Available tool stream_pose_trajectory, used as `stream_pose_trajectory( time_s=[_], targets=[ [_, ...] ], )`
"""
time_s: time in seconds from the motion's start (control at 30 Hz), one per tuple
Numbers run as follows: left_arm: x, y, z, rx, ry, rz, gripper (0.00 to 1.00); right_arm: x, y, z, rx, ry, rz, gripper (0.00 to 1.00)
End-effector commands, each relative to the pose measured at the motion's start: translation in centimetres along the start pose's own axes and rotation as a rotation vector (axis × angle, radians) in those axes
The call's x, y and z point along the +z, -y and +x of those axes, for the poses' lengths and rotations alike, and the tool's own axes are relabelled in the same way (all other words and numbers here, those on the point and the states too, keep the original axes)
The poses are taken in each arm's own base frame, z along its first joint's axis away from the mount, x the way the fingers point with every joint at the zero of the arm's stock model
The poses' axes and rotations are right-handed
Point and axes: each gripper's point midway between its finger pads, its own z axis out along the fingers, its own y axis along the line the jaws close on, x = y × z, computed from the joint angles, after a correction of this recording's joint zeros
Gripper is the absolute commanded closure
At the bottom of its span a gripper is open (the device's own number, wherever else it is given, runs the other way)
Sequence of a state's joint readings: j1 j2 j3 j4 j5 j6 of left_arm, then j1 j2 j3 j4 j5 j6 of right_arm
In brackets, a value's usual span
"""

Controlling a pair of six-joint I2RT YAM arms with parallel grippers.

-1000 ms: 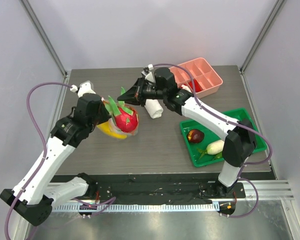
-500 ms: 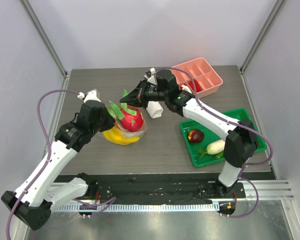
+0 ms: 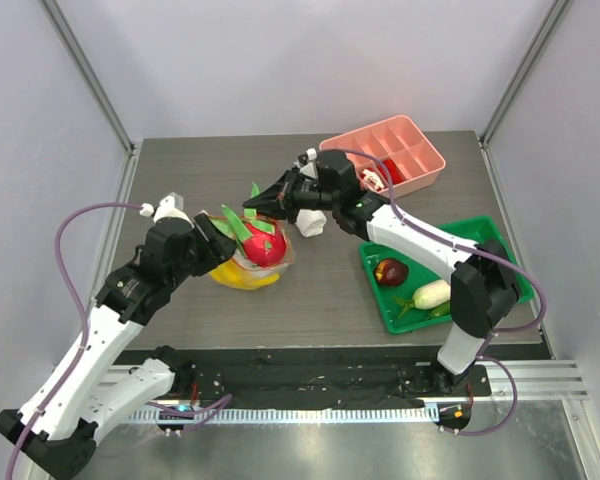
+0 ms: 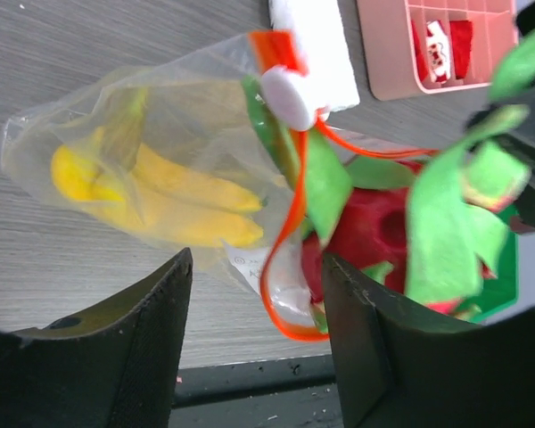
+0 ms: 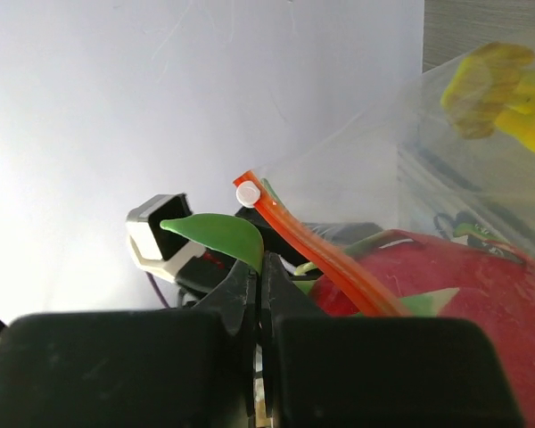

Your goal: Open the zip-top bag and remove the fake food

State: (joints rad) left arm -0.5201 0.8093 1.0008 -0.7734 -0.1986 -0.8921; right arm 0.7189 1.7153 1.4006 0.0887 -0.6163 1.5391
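Observation:
The zip-top bag (image 3: 226, 262) lies on the table with the yellow banana (image 3: 242, 277) inside and the pink-red dragon fruit (image 3: 263, 243) sticking out of its open mouth. My right gripper (image 3: 254, 206) is shut on a green leaf (image 5: 218, 234) of the dragon fruit (image 5: 481, 294). My left gripper (image 4: 259, 334) is open; the bag's orange-red zip strip (image 4: 290, 223) loops between its fingers (image 4: 152, 339) without being pinched. The bag (image 4: 143, 116) and banana (image 4: 178, 192) lie just beyond. A dark red fruit (image 3: 390, 271), a white vegetable (image 3: 431, 294) and a green pepper (image 3: 437, 312) lie in the green tray (image 3: 500, 245).
A rolled white towel (image 3: 308, 219) lies just behind the bag, under my right arm. The pink divided tray (image 3: 420, 135) with small red-and-white pieces stands at the back right. The green tray is at the right, near the right arm's base.
The bag and dragon fruit have shifted right and come down onto the table. My left arm has drawn back toward the near left. My right gripper stays shut on the leaf.

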Motion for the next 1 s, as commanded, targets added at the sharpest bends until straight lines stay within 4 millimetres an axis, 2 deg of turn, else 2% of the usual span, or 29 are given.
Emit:
stream_pose_trajectory(
  time_s=[0.0,0.07,0.13,0.17,0.27,0.3,0.33,0.37,0.5,0.53,0.6,0.67,0.8,0.83,0.87,0.9,0.97],
  targets=[
    [1.7,1.0,-0.3,-0.034,0.027,0.04,0.42,-3.2,-7.9,2.1,-0.007,0.008,-0.227,0.99],
    [2.1,1.2,-0.8,-0.032,0.059,0.054,0.41,-3.4,-7.7,1.9,0.062,0.017,-0.232,0.99],
    [2.4,0.9,-1.0,-0.017,0.083,0.047,0.45,-4.0,-7.4,1.6,0.14,0.044,-0.24,0.99],
    [2.5,0.8,-1.4,-0.002,0.1,0.042,0.56,-4.3,-7.6,1.5,0.175,0.051,-0.253,0.99],
    [2.6,1.0,-2.2,0.032,0.141,0.053,0.73,-5.1,-7.9,1.4,0.273,0.067,-0.275,0.99],
    [2.6,1.4,-2.6,0.047,0.16,0.073,0.76,-5.1,-7.4,1.2,0.306,0.081,-0.254,0.99],
    [2.6,1.6,-2.8,0.051,0.171,0.086,0.83,-5.2,-7.2,1.2,0.322,0.09,-0.239,0.99],
    [2.8,1.6,-2.7,0.054,0.173,0.089,0.98,-5.4,-6.9,1.2,0.351,0.108,-0.213,0.99],
    [3.1,1.0,-2.2,0.068,0.165,0.071,1.0,-6.2,-7.3,1.1,0.499,0.136,-0.191,0.99],
    [3.3,0.6,-2.0,0.071,0.157,0.057,1.0,-6.5,-7.8,0.9,0.585,0.135,-0.202,0.99],
    [3.3,0.0,-1.7,0.063,0.16,0.037,1.0,-7.0,-9.0,1.4,0.643,0.122,-0.209,0.99],
    [3.1,-0.3,-2.1,0.08,0.18,0.026,1.0,-7.4,-10.3,2.4,0.636,0.08,-0.2,0.99],
    [2.0,0.3,-3.8,0.184,0.219,0.031,1.0,-7.3,-6.8,5.0,0.594,-0.01,-0.005,0.99],
    [1.3,0.7,-4.9,0.193,0.244,0.025,1.0,-7.5,-6.3,6.1,0.561,-0.056,0.042,0.99],
    [1.0,0.1,-5.5,0.226,0.261,-0.018,1.0,-7.5,-5.0,6.7,0.504,-0.076,0.093,0.99],
    [0.8,0.0,-5.9,0.235,0.272,-0.032,1.0,-7.7,-4.5,7.0,0.454,-0.089,0.112,0.99],
    [0.4,0.3,-6.6,0.257,0.284,-0.039,1.0,-8.6,-5.2,6.4,0.377,-0.091,0.106,0.99]
  ],
)
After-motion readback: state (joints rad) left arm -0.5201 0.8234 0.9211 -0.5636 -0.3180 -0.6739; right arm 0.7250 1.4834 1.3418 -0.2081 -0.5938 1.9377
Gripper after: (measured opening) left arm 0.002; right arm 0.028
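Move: The dragon fruit hangs in the bag's mouth, its leaf already in the right fingers, its body about 5 cm back, 2 cm right and 6 cm below them. The green tray it is bound for lies some 43 cm right, 6 cm back and 26 cm below; the white roll is about 12 cm ahead, 12 cm right, 26 cm below. For the open left hand, the bag's orange rim is about 2 cm ahead, 1 cm right and 2 cm below. The dragon fruit, still pinched by its leaf, is drawn about 4 cm right out of the bag's mouth by the right hand, which rises some 4 cm, then swings back about 4 cm while rolling nearly 30 degrees. The bag's orange rim is pinched afresh by the left hand, which dips and reaches forward about 3 cm, shuts its fingers, then holds, finally lifting slightly and tilting its fingers up. ##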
